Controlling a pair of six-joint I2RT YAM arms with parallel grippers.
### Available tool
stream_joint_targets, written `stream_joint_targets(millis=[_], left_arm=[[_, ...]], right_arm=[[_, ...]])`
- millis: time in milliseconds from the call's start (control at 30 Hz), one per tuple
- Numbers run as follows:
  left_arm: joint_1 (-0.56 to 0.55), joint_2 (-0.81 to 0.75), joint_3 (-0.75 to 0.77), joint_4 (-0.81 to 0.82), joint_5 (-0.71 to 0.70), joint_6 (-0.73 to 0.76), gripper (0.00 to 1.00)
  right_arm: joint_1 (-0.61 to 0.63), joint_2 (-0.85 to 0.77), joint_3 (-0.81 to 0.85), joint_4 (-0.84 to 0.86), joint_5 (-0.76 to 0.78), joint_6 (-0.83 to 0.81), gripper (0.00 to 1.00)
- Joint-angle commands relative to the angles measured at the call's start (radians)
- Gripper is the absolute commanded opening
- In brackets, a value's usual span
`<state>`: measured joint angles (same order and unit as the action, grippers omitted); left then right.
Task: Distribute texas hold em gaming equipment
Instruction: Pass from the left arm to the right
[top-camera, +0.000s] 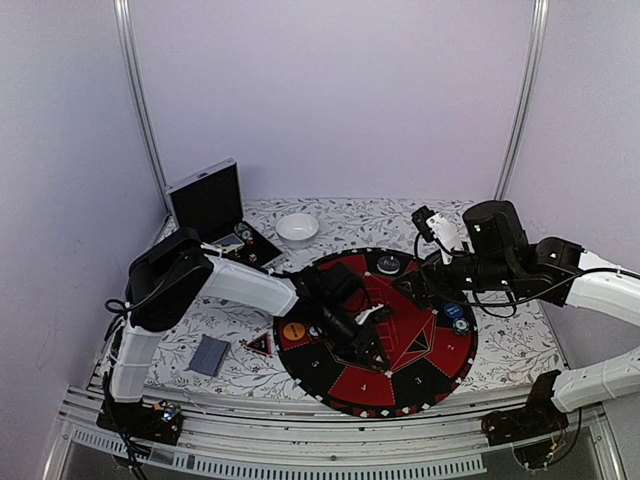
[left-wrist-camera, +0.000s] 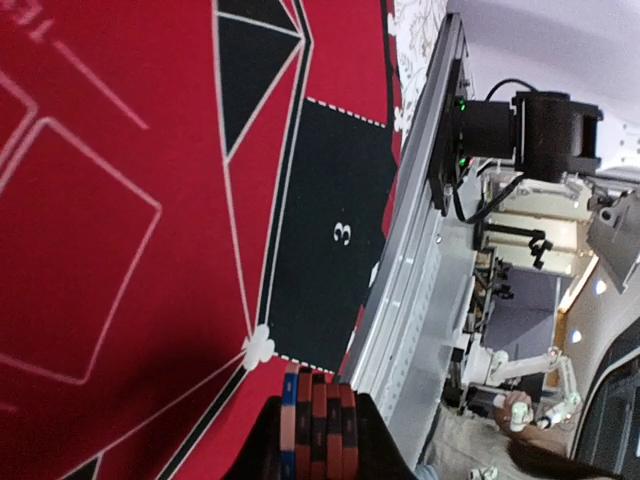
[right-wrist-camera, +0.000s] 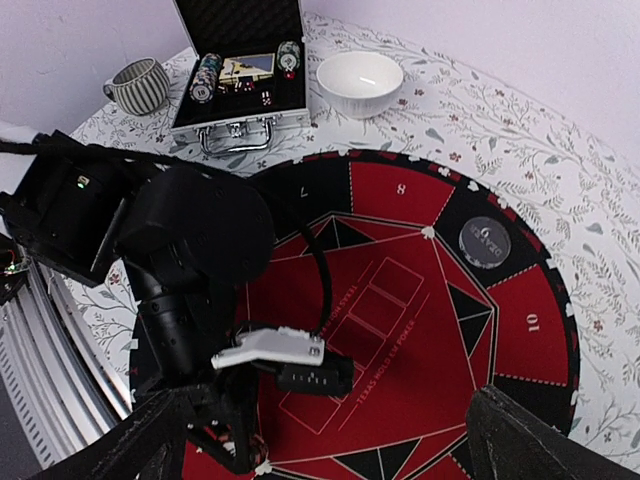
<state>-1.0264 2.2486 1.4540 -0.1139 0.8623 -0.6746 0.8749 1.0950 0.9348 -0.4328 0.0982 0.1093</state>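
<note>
My left gripper (top-camera: 374, 352) is shut on a stack of several striped-edge poker chips (left-wrist-camera: 320, 432), red-and-black with one blue-and-pink, held over the front part of the round red-and-black mat (top-camera: 425, 385) near segment 3 (left-wrist-camera: 342, 234). My right gripper (right-wrist-camera: 350, 452) is open and empty, high above the mat's right side (top-camera: 428, 274). An orange button disc (top-camera: 293, 331) lies on the mat's left segment. Blue discs (top-camera: 456, 313) lie on its right. A grey-blue card deck (top-camera: 210, 355) lies on the tablecloth to the left.
The open silver case (right-wrist-camera: 240, 110) at the back left holds more chips (right-wrist-camera: 205, 78). A white bowl (right-wrist-camera: 360, 82) and a striped mug (right-wrist-camera: 138, 86) stand beside it. A grey dealer disc (right-wrist-camera: 485, 242) lies on the mat's far edge. A metal rail (left-wrist-camera: 420, 250) runs along the table's front.
</note>
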Motion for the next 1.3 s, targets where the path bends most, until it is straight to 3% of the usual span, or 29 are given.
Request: stream_joint_targets(millis=[0, 133, 267, 367, 433, 533, 633, 833, 1067, 1267], left_arm=[[0.062, -0.143, -0.080, 0.239, -0.012, -0.177, 0.00], [0.102, -0.258, -0.192, 0.448, -0.086, -0.336, 0.00], [0.175, -0.358, -0.307, 0.685, -0.103, -0.496, 0.00], [0.202, -0.387, -0.367, 0.918, -0.073, -0.634, 0.00], [0.202, -0.388, -0.346, 0.977, -0.049, -0.682, 0.00], [0.199, -0.395, -0.310, 0.976, -0.031, -0.711, 0.00], [0.199, -0.419, -0.302, 0.932, -0.043, -0.708, 0.00], [0.196, -0.469, -0.273, 0.788, -0.065, -0.625, 0.00], [0.191, -0.468, -0.259, 0.789, -0.057, -0.623, 0.00], [0.185, -0.459, -0.249, 0.788, -0.052, -0.623, 0.00]], right_arm=[[-0.031, -0.018, 0.081, -0.116, -0.127, 0.140, 1.00], [-0.032, 0.025, 0.131, -0.137, -0.135, 0.231, 0.95], [-0.024, 0.079, 0.121, -0.072, -0.150, 0.149, 0.88], [0.004, 0.043, 0.025, 0.188, -0.156, -0.013, 0.87], [0.005, 0.009, -0.058, 0.417, -0.214, -0.136, 0.87], [0.004, -0.011, -0.158, 0.704, -0.274, -0.316, 0.88], [-0.001, 0.025, -0.203, 0.851, -0.291, -0.463, 0.89], [-0.041, 0.125, -0.153, 0.859, -0.324, -0.582, 0.87], [-0.042, 0.181, -0.125, 0.870, -0.361, -0.580, 0.78], [-0.051, 0.197, -0.119, 0.903, -0.379, -0.539, 0.64]])
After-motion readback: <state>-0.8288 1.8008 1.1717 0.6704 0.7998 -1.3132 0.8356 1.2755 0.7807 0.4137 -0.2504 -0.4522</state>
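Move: The left gripper holds the chip stack low over the near part of the mat; the open right gripper, its goal, is about 8 cm ahead, 9 cm right and 19 cm above. From the left hand, the red-white chip lies some 14 cm ahead, 14 cm left and 4 cm below. From the right gripper, the stack is about 8 cm back, 9 cm left and 19 cm down; the small blind chip is roughly 10 cm ahead, 8 cm right, the dealer button 24 cm ahead, 6 cm left, both about 22 cm below. Lift the left gripper about 24 cm, also forward and slightly left, keeping its pinch on the stack and swinging its fingers up until they point level to the right. Bring the right gripper some 8 cm left and a little up to meet it, tipping its fingers up from their downward slant and turning counter-clockwise, then narrow them from wide open to about two-thirds without closing on the stack. ##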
